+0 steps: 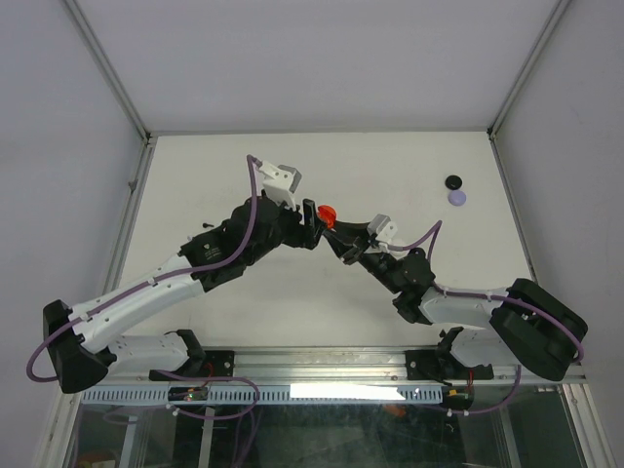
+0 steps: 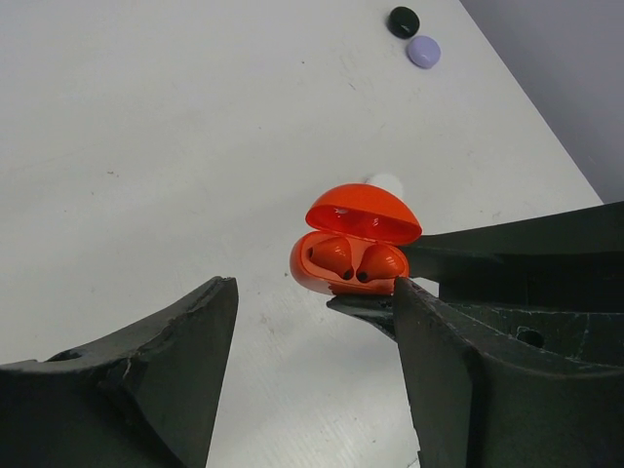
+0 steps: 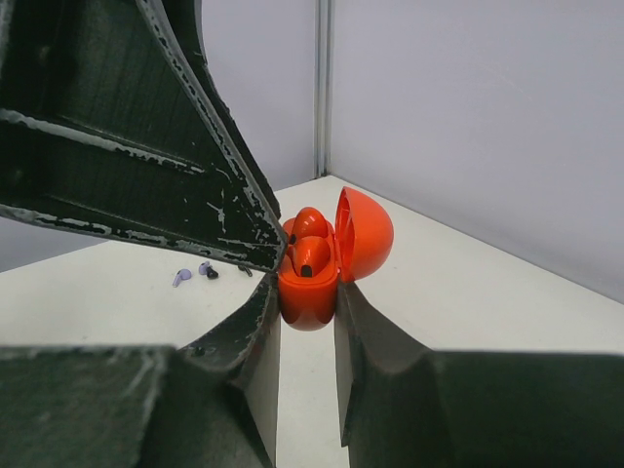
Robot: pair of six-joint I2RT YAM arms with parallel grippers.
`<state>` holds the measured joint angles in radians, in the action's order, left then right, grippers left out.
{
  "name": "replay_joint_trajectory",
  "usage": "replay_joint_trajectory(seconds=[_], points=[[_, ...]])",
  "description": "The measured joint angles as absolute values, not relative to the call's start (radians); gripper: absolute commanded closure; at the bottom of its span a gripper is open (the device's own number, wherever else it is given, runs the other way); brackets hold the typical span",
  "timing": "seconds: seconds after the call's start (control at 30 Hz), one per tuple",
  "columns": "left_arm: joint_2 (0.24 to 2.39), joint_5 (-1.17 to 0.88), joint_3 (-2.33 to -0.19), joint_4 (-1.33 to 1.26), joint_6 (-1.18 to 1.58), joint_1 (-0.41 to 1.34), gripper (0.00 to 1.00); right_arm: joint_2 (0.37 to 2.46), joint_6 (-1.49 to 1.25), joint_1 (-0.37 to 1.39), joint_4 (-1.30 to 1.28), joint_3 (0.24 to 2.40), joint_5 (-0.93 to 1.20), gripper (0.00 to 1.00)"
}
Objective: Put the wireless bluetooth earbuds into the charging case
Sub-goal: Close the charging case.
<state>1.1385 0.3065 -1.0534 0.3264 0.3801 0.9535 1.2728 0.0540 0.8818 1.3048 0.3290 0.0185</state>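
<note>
The red charging case (image 3: 310, 288) stands with its lid (image 3: 366, 234) swung open, and my right gripper (image 3: 307, 292) is shut on its lower half. Two red earbuds (image 2: 356, 261) sit side by side in its wells. In the top view the case (image 1: 327, 214) is at the table's middle, between the two grippers. My left gripper (image 2: 317, 285) is open with nothing between its fingers, and its right fingertip (image 2: 405, 292) is close against the case's front rim. The right gripper's finger (image 2: 370, 307) shows under the case.
A black round piece (image 1: 453, 182) and a lavender one (image 1: 457, 198) lie at the far right of the table. Small loose lavender earbuds (image 3: 182, 277) and a black one (image 3: 213, 273) lie on the table beyond the left gripper. A white rounded thing (image 2: 385, 180) peeks out behind the case.
</note>
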Motion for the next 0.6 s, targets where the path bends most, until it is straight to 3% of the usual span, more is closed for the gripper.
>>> replay_joint_trajectory(seconds=[0.33,0.6], points=[[1.146,0.278,-1.065,0.327,0.397,0.934,0.21,1.272,0.054,0.882,1.305,0.327,0.022,1.0],[1.135,0.059,-1.069,0.325,0.41,0.745,0.13,1.226,0.038,0.87,1.249,0.318,0.094,1.0]])
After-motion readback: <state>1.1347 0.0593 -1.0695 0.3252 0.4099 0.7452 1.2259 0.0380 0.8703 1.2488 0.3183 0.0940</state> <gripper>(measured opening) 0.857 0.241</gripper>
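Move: The open red charging case, both earbuds already in it, sits about 3 cm ahead of the left hand and 2 cm to its right, roughly level. The right fingers still grip it, its middle some 1 cm ahead, left and above their hand point. A white case lies on the table about 16 cm to the right hand's right, 6 cm farther out and some 23 cm below. Left hand swings 3 cm forward and left, opening wider, as the right draws the charging case back 1 cm. ##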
